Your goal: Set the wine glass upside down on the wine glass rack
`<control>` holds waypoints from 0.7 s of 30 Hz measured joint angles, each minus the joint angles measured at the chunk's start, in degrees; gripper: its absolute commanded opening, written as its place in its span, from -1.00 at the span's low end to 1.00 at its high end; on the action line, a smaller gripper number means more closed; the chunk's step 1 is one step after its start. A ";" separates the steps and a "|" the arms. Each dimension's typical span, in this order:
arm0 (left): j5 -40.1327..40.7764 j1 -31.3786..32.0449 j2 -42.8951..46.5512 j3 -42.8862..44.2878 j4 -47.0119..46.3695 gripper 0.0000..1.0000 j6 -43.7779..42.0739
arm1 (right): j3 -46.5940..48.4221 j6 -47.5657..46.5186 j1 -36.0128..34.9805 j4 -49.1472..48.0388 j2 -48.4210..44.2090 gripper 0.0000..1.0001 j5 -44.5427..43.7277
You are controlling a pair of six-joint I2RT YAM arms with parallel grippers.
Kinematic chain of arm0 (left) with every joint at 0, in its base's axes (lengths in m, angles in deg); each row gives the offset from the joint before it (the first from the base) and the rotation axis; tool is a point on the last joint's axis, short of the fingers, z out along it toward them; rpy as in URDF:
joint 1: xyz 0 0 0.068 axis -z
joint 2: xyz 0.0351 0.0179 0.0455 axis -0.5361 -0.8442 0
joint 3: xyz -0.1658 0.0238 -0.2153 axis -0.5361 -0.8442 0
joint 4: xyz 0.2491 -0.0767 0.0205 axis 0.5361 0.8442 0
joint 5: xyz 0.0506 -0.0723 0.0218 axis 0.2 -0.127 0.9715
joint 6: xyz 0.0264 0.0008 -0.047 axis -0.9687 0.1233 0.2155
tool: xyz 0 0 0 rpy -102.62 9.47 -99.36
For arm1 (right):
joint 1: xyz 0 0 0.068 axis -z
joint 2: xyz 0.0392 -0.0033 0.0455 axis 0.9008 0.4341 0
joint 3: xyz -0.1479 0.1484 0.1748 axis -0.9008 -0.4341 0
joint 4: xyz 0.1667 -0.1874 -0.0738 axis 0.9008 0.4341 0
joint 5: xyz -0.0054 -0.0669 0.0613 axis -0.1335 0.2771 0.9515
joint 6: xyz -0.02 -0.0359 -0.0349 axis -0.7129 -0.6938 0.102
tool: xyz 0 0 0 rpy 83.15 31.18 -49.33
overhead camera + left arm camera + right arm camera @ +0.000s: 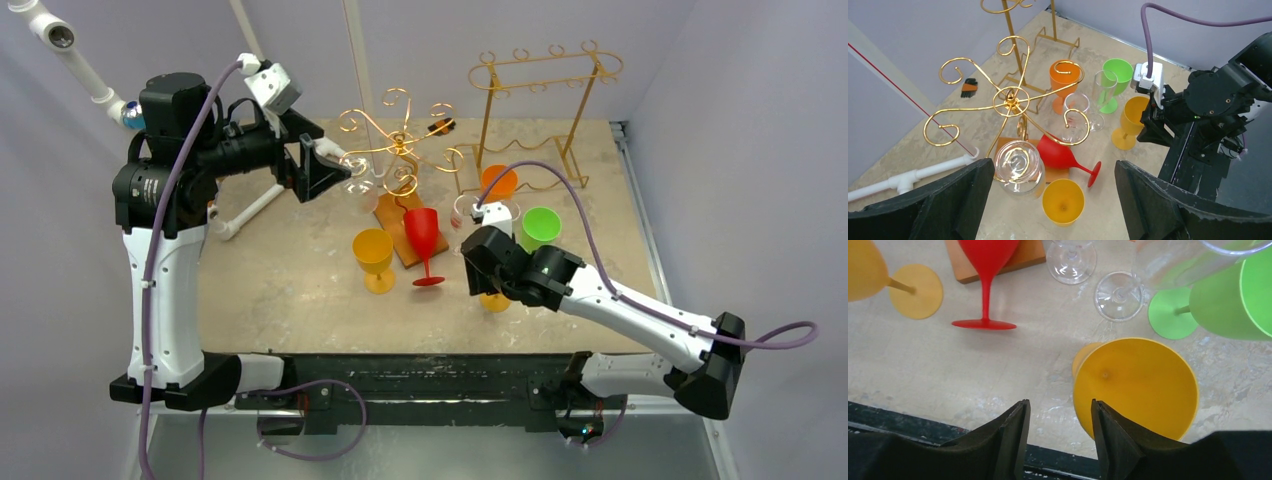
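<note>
A clear wine glass (1018, 167) (358, 180) hangs upside down, foot up, in a loop of the gold spiral wine glass rack (1010, 97) (400, 140). My left gripper (1054, 165) (325, 165) is raised beside that loop. It is wide open and holds nothing; the glass sits close to its left finger (948, 200). My right gripper (1060, 405) (480, 265) hovers low over the table, open and empty. A yellow glass (1135, 385) (495, 300) stands upright with its left rim showing in the gap, partly behind the right finger (1118, 440).
The rack's wooden base (395, 225) carries a red glass (423, 240). Another yellow glass (374, 258) stands left of it. An orange glass (498, 182), a green glass (541, 228) and two clear glasses (1071, 260) (1120, 295) crowd the middle. A tall gold frame rack (540, 90) stands behind. A white pipe (245, 210) lies left.
</note>
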 measured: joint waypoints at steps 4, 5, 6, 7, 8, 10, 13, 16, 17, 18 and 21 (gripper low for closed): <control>0.42 0.00 0.00 0.00 0.52 0.99 -0.48 | -2.91 -0.09 1.11 -1.05 0.57 -0.15 0.07; 0.50 0.00 0.00 0.00 0.57 0.99 -0.63 | -3.34 -0.17 1.36 -1.36 0.76 -0.32 0.07; 0.59 0.00 0.00 0.00 0.63 0.99 -0.76 | -3.87 -0.37 1.64 -1.77 1.05 -0.54 0.07; 0.66 0.00 0.00 0.00 0.72 0.99 -0.87 | -4.31 -0.52 1.97 -2.21 1.36 -0.74 0.09; 0.66 0.00 0.00 0.00 0.76 0.99 -0.94 | -4.70 -0.70 2.27 -2.58 1.66 -0.92 0.09; 0.68 0.00 0.00 0.00 0.79 1.00 -1.20 | -4.96 -0.76 2.84 -3.17 2.32 -1.00 -0.04; 0.70 0.00 0.00 0.00 0.81 1.00 -1.27 | -4.28 -0.72 3.17 -2.54 2.03 -1.00 -0.11; 0.68 0.00 0.00 0.00 0.85 1.00 -1.29 | -0.98 -1.16 3.15 0.46 0.48 -1.00 0.72; 0.63 0.00 -0.02 0.00 0.94 1.00 -1.29 | 1.90 -1.68 3.15 1.95 -0.76 -1.00 1.99; 0.61 0.00 -0.04 0.00 1.01 1.00 -1.29 | 5.29 -2.36 3.17 2.78 -2.29 -1.00 3.26; 0.24 0.00 -0.17 0.00 1.27 1.00 -1.29 | 18.49 -4.48 3.17 4.20 -5.81 -1.00 8.04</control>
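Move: The right hand is empty and half open, just above the near-left rim of the near yellow glass, whose middle is about 4 cm ahead, 5 cm right and 10 cm down. From that hand, a clear glass stands some 13 cm ahead and 4 cm right, and the green glass about 12 cm ahead and 13 cm right. The toppled red glass lies roughly 14 cm ahead and 9 cm left. From the left hand, the same yellow glass is about 28 cm right, level fore-and-aft and well below, near 38 cm. Down first, about 3 cm and slightly right and forward, the right hand sets its half-open fingers astride the near-left rim of the near yellow glass, then closes them to pinch the thin wall. It then lifts fast, some 17 cm with a slight drift left, the hand's left side rolling up and its fingers tipping upward by about 20 degrees in all. ##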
